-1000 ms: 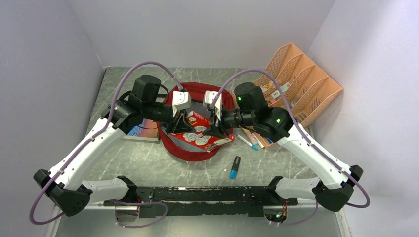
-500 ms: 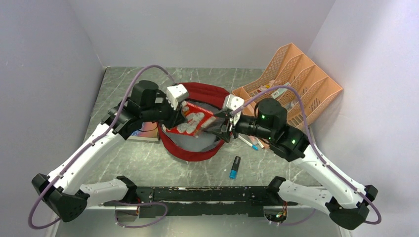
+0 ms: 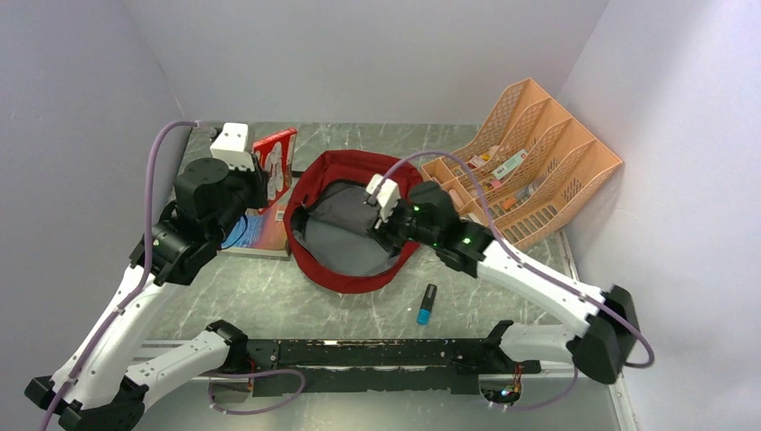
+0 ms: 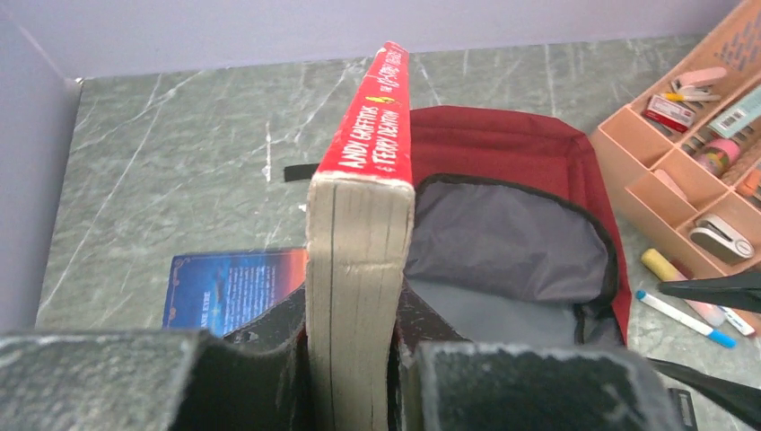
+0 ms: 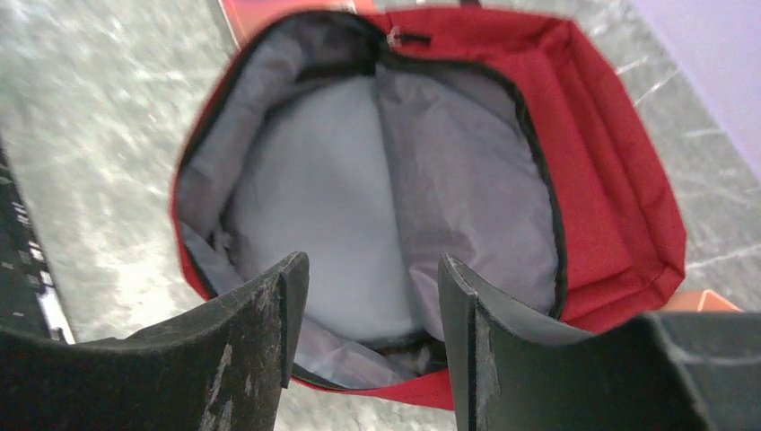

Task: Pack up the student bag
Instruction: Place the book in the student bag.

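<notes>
The student bag point(image 3: 345, 269) lies in the middle of the table, dark red, its mouth wide open on grey lining point(image 5: 359, 180). My left gripper point(image 3: 262, 184) is raised at the bag's left rim and shut on a thick red-spined paperback point(image 3: 275, 162). The book stands on edge, pages toward the camera point(image 4: 359, 242), with the jaws point(image 4: 354, 382) clamped on both covers. My right gripper point(image 3: 384, 229) hovers open over the bag's right side. Only lining shows between its fingers point(image 5: 372, 287).
A blue-covered book point(image 4: 233, 287) lies flat on the table left of the bag, under my left arm. A peach mesh organiser point(image 3: 538, 166) with stationery stands at the back right. Loose pens point(image 4: 686, 319) lie by it. A blue-tipped marker point(image 3: 426, 305) lies in front of the bag.
The red book was over the bag between both grippers. The right gripper has let go and opened. The left has swung the book up and to the left of the bag.
</notes>
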Motion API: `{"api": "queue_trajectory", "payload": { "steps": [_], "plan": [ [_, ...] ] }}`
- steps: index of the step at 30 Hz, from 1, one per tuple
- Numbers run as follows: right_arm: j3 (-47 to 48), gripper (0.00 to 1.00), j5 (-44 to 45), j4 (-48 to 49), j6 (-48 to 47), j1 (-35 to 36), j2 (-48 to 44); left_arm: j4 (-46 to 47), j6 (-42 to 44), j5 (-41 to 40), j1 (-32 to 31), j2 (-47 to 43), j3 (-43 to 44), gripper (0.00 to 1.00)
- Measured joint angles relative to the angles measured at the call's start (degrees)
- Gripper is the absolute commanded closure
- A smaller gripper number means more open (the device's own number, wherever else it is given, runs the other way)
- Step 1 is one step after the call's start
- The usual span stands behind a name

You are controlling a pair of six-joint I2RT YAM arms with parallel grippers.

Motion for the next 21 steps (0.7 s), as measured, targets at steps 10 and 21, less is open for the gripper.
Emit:
{"api": "queue_trajectory", "payload": {
  "steps": [10,21],
  "plan": [
    [4.31,0.40,4.37,2.23,-7.58,0.55,21.79,-2.73,-5.35,-8.72,0.00,-4.79,-2.95,0.95],
    [10.40,0.38,12.22,7.15,-14.23,2.27,37.55,-4.42,-9.97,-10.27,0.00,-7.52,-6.12,0.95]
  ]
}}
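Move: The open student bag's middle lies about 11 cm ahead of the right gripper, 6 cm to its left and 19 cm below. From that gripper the blue book lies about 10 cm ahead and 29 cm left, and the highlighter some 10 cm back and 10 cm right, both about 22 cm lower. From the left gripper, already holding the red book, the bag is 9 cm ahead, 18 cm right and 31 cm down; the blue book is 6 cm ahead, 5 cm left and 33 cm down. Drive the empty right gripper down about 16 cm into the student bag's open mouth, going forward some 8 cm and left as well, fingers kept open and tipping roughly 25 degrees more downward. Meanwhile keep the red book gripped in the left hand and ease it some 4 cm left, away from the bag, drawing back and sinking a little while turning slightly counter-clockwise. ##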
